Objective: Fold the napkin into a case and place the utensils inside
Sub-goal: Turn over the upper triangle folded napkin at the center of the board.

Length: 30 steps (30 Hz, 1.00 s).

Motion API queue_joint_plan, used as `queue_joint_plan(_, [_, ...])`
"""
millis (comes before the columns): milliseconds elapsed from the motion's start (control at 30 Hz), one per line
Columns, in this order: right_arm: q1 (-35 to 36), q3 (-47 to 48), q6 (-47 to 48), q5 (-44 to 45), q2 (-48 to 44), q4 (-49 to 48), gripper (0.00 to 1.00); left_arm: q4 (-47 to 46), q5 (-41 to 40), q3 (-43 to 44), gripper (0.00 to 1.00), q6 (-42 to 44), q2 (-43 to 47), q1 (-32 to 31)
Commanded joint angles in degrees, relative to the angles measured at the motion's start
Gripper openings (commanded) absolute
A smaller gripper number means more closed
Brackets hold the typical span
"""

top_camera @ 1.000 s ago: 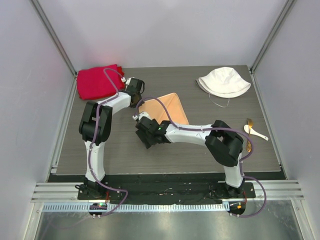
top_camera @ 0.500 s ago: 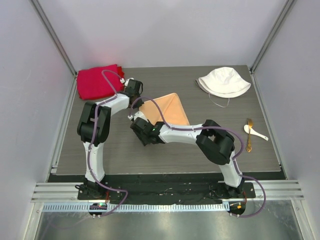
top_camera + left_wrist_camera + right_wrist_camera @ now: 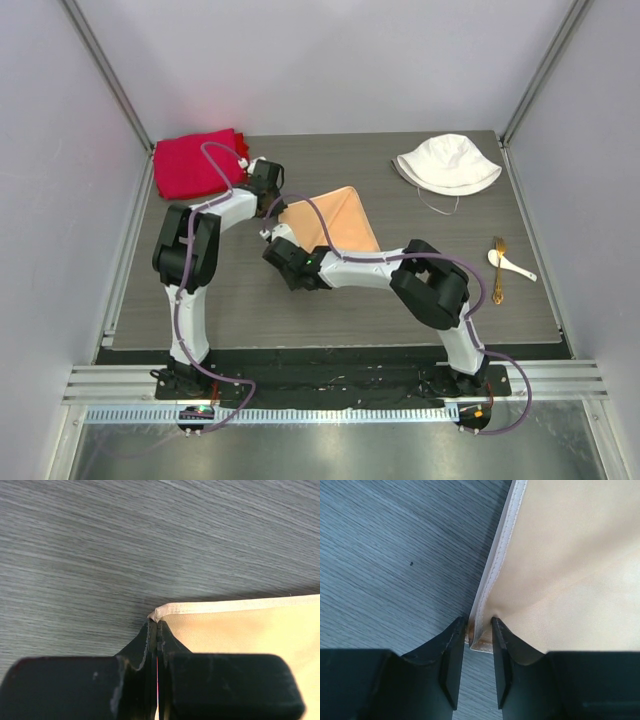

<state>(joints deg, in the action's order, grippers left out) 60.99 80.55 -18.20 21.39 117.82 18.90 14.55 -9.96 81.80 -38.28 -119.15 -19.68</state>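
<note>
The peach satin napkin (image 3: 335,215) lies flat mid-table, spread out in a rough square; no case is in view. My left gripper (image 3: 272,205) is shut on its far-left corner, and the hem pokes out past the fingertips in the left wrist view (image 3: 157,622). My right gripper (image 3: 278,240) straddles the near-left corner. Its jaws (image 3: 479,622) stand a little apart, with the hemmed edge of the napkin (image 3: 570,570) between them. The utensils, a white spoon (image 3: 510,264) and a gold fork (image 3: 498,270), lie at the table's right edge.
A thick red cloth (image 3: 195,163) sits at the back left, just behind the left arm. A white bucket hat (image 3: 447,163) rests at the back right. Grey walls and metal posts close in the dark wood-grain table (image 3: 230,300).
My right gripper has slid left onto the napkin's near-left corner, and its jaws have narrowed round the hem. The left gripper stays shut on its corner, barely moved.
</note>
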Motion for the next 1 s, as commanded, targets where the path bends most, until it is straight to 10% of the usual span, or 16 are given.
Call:
queue_joint_plan(0, [-0.2,-2.6,-1.9,1.0,0.5,0.7,0.29,2.8,1.2,-2.7,0.00,-0.1,1.1,0.4])
queue_joint_plan(267, [-0.3,-2.5,-1.0,1.5,1.0,-0.5,0.01,0.7,1.9,-5.4,0.00,-1.4,4.0,1.2])
queue_joint_plan(967, [-0.6,3.6,-0.7,-11.2,-7.3,0.1,0.01,7.8,2.2,-4.1,0.00,-3.6,11.8,3.8])
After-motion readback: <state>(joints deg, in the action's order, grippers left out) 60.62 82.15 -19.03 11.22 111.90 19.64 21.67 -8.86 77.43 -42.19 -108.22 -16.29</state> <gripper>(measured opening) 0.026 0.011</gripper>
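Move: My left hand already pinches the folded napkin's upper-left corner; the napkin's middle is about 13 cm to its right and 6 cm back, and the red cloth's middle some 21 cm left and 11 cm farther out. My right hand's part-open fingers already straddle the napkin's lower-left corner, right at the tips and about 1 cm below; from them the napkin's middle is roughly 14 cm ahead and 9 cm right. I shut my right fingers on the lower-left corner, pinching the cloth there, then lift about 5 cm while drifting left some 3 cm and slightly back, my hand's left side tipping up about 10 degrees. My left hand keeps its pinch and first draws its corner back and left, low over the board, then rises nearly 5 cm. ##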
